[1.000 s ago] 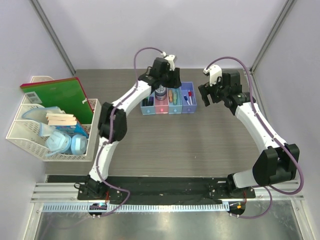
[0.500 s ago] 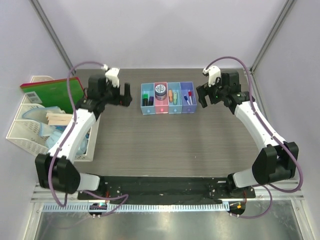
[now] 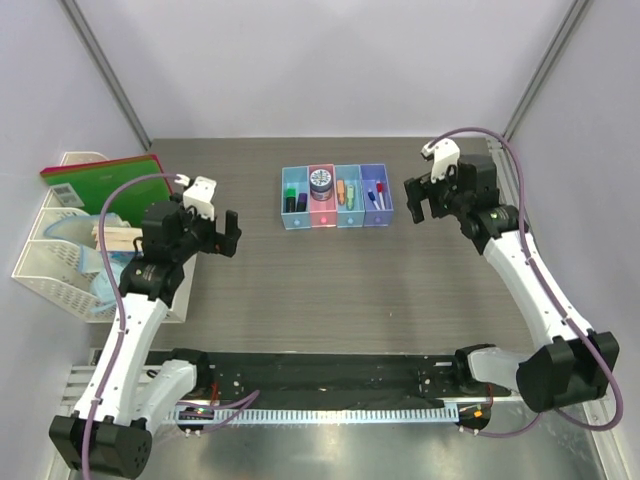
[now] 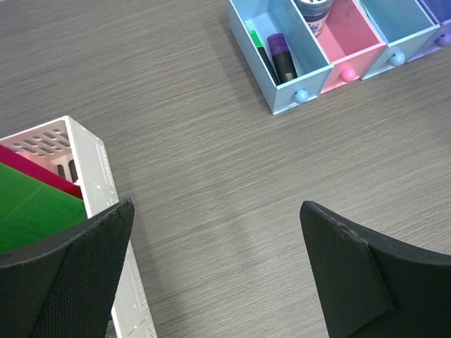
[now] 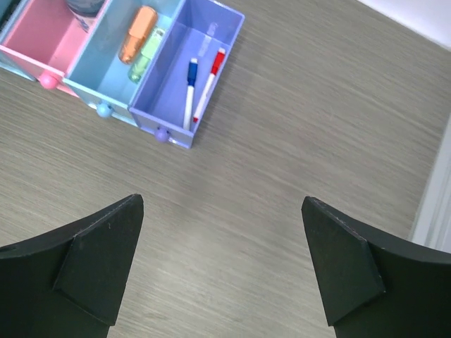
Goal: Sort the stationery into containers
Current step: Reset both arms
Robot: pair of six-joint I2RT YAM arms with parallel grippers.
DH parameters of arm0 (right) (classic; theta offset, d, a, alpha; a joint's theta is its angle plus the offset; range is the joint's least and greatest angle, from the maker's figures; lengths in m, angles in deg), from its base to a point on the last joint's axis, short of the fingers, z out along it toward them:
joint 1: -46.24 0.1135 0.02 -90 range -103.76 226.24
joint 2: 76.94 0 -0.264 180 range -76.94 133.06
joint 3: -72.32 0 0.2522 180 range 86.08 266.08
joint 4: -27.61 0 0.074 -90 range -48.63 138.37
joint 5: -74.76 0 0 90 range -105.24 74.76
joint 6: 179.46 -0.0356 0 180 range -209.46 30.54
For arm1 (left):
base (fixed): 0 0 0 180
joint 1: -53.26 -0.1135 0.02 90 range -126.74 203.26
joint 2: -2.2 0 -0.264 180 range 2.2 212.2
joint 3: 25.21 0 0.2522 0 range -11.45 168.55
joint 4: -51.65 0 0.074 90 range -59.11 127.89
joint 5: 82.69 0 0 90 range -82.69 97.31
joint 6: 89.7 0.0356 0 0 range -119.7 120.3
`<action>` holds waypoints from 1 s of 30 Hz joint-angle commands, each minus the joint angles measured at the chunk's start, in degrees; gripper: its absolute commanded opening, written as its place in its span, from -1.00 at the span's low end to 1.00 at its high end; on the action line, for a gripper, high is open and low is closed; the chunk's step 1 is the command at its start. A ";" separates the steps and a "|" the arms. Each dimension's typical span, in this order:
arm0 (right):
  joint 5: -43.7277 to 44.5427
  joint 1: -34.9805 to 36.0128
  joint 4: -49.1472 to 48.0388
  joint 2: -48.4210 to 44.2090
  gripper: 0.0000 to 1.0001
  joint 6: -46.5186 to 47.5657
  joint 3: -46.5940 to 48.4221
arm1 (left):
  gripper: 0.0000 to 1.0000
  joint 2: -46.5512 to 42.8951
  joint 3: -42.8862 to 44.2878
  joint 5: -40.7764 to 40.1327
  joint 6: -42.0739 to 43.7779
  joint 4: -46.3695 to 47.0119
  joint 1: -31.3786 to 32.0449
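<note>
The containers [image 3: 336, 225] are a row of four joined bins at the back middle of the table. Two black highlighters [image 4: 275, 55] lie in the leftmost light blue bin [image 4: 285, 104]. A round blue jar [image 3: 321, 180] stands in the pink bin. An orange item and a small green highlighter [image 5: 144, 62] lie in the third bin. A blue-capped marker [image 5: 191, 84] and a red-capped marker [image 5: 210, 74] lie in the purple bin [image 5: 180, 137]. My left gripper [image 3: 220, 238] [image 4: 215, 208] hangs open and empty left of the bins. My right gripper [image 3: 422, 205] [image 5: 222, 201] hangs open and empty right of them.
A white mesh organiser [image 3: 60, 275] stands at the table's left edge, close behind my left gripper; its corner [image 4: 91, 169] shows in the left wrist view. It holds a green notebook [image 3: 120, 195], wooden sticks [image 3: 120, 238] and blue items.
My left arm has swung from over the pink bin out to the left, beside the organiser, and its jaws have opened wide. My right gripper has drawn back slightly and opened a little more.
</note>
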 commanded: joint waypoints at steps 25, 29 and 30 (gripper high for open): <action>10.50 -2.52 -11.63 -12.79 1.00 -1.08 -11.13 | 1.00 -2.01 -0.43 10.17 0.56 0.47 -11.99; 10.32 -2.96 -11.98 -13.23 0.99 -1.07 -11.48 | 1.00 -2.10 -0.51 11.40 0.12 0.47 -13.04; 10.32 -2.88 -11.98 -13.32 0.99 -1.16 -11.57 | 1.00 -2.10 -0.60 11.58 0.03 0.47 -13.22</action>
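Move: The stationery organizer's middle is about 18 cm ahead of the empty left hand, 26 cm to its right and 20 cm below. The white basket lies some 30 cm left of that hand and 3 cm ahead. From the empty right hand, the organizer's middle is roughly 10 cm ahead, 19 cm left and 21 cm below; its two markers are about 10 cm ahead and 8 cm left. Both open hands retreat sideways from the organizer: left 4 cm left, right 5 cm right and back, tilting up. ##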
